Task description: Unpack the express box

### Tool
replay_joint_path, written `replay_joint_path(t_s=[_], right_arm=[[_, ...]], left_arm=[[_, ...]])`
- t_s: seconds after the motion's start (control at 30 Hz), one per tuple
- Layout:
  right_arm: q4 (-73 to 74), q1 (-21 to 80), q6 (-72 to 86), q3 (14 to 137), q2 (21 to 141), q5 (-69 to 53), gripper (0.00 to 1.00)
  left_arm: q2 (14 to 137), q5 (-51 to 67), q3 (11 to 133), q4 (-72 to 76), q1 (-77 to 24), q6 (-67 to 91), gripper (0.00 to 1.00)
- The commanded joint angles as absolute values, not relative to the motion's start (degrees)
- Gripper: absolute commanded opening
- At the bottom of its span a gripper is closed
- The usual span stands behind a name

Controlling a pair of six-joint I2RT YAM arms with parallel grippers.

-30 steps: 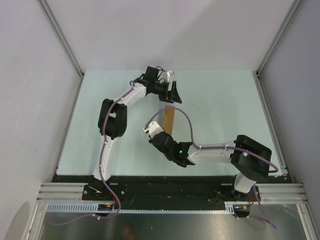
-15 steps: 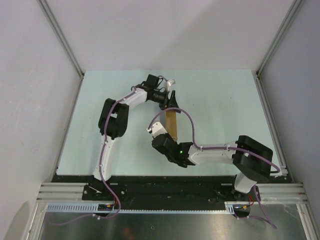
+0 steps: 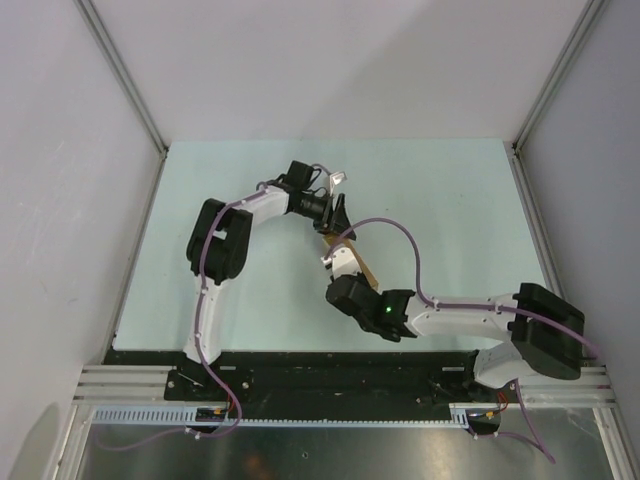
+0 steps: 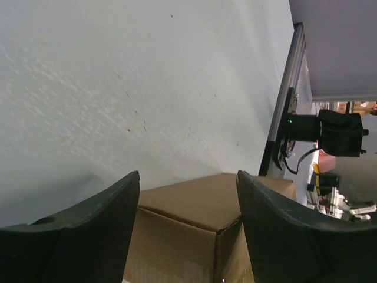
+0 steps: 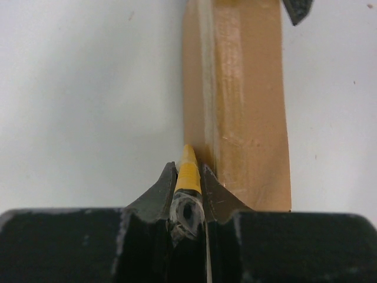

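Observation:
The express box (image 3: 363, 268) is a plain brown carton standing on a narrow side mid-table, mostly hidden by the arms in the top view. My left gripper (image 3: 335, 215) is at its far end. In the left wrist view the box (image 4: 200, 203) lies between the spread dark fingers of my left gripper (image 4: 188, 173), with one corner facing the camera. My right gripper (image 3: 338, 258) is at the near end, shut on a yellow-and-black utility knife (image 5: 188, 160). The knife tip touches the left edge of the box (image 5: 247, 88) beside its taped seam.
The pale green table (image 3: 450, 200) is bordered by metal rails (image 3: 540, 240) on both sides and grey walls behind. A purple cable (image 3: 400, 235) arcs over the right arm. A left fingertip (image 5: 297, 9) shows at the box's far end.
The right arm has swung rightward with the knife, and the box now sits slanted. My left gripper has come down to the box's far end and its jaws have narrowed.

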State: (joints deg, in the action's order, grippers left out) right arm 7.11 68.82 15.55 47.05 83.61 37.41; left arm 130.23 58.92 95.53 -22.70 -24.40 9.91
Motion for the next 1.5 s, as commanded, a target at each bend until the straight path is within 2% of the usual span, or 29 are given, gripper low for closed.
replay_joint_path(t_s=[0.0,0.47,0.7,1.17,1.23,1.27,1.3,1.33,1.47], right_arm=[[11.85,68.64,21.0,45.18,77.71,41.74,0.0],[24.78,68.91,32.95,38.94,65.49,44.29,0.0],[25.75,67.24,34.45,37.35,63.2,44.3,0.0],[21.7,57.57,33.14,34.54,56.87,34.98,0.0],[22.41,57.48,33.22,34.19,55.55,33.76,0.0],[23.63,57.05,33.66,34.02,53.81,33.32,0.0],[24.34,56.61,34.18,33.84,52.83,32.7,0.0],[24.69,55.99,34.62,33.4,51.69,30.87,0.0],[25.31,51.51,36.38,29.81,45.55,26.46,0.0]], left_arm=[[126.04,61.08,91.85,-22.59,-25.31,5.54,0.71],[120.06,61.61,82.1,-20.92,-26.28,4.83,0.7],[116.55,61.0,80.07,-20.83,-26.54,5.18,0.69],[110.57,41.06,86.13,-20.66,-28.91,10.11,0.73],[108.99,38.77,86.31,-20.65,-29.79,9.14,0.79],[108.2,37.19,86.31,-20.65,-31.1,8.18,0.85],[107.41,35.18,86.31,-20.65,-31.98,5.74,0.96],[105.58,32.55,86.22,-20.57,-33.04,4.67,1.0],[103.54,22.95,86.66,-20.66,-38.22,0.36,1.0]])
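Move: The box lies askew between the hands, its far end between the left fingers; its middle is about 6 cm back from the left hand, 4 cm to its right and 2 cm lower. From the right hand, which still grips the cutter beside the box's left side, that middle is roughly 3 cm ahead, 3 cm right and 3 cm below. Left hand draws the box end back about 6 cm, then rises, opening; right carries cutter 13 cm right. ##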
